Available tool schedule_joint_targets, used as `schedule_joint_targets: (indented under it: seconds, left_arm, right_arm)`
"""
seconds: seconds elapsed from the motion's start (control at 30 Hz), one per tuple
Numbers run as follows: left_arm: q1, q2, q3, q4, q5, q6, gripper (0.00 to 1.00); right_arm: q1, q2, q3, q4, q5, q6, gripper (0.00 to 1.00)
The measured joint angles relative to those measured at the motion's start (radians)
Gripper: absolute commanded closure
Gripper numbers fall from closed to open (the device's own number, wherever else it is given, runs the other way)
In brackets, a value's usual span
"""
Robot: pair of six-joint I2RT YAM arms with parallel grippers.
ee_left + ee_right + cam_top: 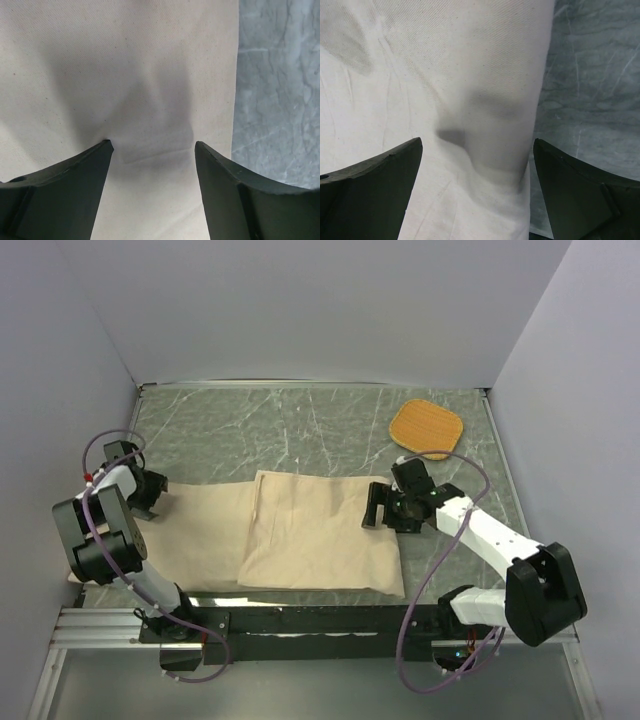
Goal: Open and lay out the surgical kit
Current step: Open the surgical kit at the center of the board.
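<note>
The surgical kit (320,530) lies mid-table as a bundle wrapped in beige cloth, and what is inside is hidden. One flap of the cloth (200,530) lies spread flat to the left. My left gripper (150,495) sits at that flap's far left end. In the left wrist view its jaws stand apart over flat cloth (125,65) near the cloth's edge, and the left gripper (152,145) holds nothing. My right gripper (378,508) is at the bundle's right edge. The right gripper (477,145) is wide open, straddling a raised fold of cloth (445,60) without pinching it.
An orange woven pad (426,427) lies at the back right on the grey marbled table (300,420). Bare tabletop shows right of the cloth in both wrist views (280,90) (590,75). White walls enclose the table on three sides.
</note>
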Motion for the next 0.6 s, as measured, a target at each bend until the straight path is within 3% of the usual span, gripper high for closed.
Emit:
schedule_joint_targets:
  seconds: [0.3, 0.47, 0.6]
  left_arm:
    - [0.009, -0.173, -0.093, -0.028, -0.038, 0.042, 0.01]
    - [-0.059, -0.454, -0.091, -0.082, -0.071, 0.071, 0.01]
    - [-0.143, -0.637, -0.027, -0.153, -0.072, 0.088, 0.01]
  right_arm:
    - [0.061, -0.101, 0.189, -0.078, 0.221, -0.04, 0.0]
    - [0.245, -0.195, 0.248, -0.028, 0.251, -0.108, 0.0]
    - [0.446, -0.163, 0.249, 0.029, 0.256, -0.18, 0.0]
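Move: The loose left edge of the surgical kit's folded part lies about 33 cm left of the right hand, 4 cm back and a little lower; that part's far-left corner is about 31 cm left and 11 cm ahead. The kit's right edge is close by, about 4 cm right and 4 cm back, and the orange mat about 15 cm right and 25 cm ahead. From the left hand, low over the opened left part, that loose edge lies about 25 cm right and 7 cm back. The right hand, fingers wide open, lifts away from the kit's right side, first up and slightly forward, then swings back and left over the folded part towards its loose left edge, ending some 14 cm higher and 10 cm farther left, with the fingers tipping outward about 30 degrees and the hand turning counter-clockwise. The left hand draws back about 3 cm just over the cloth as its fingers spread the rest of the way open, comes free and climbs quickly, about 17 cm in all, drifting right at the end while its fingers tip forward. ##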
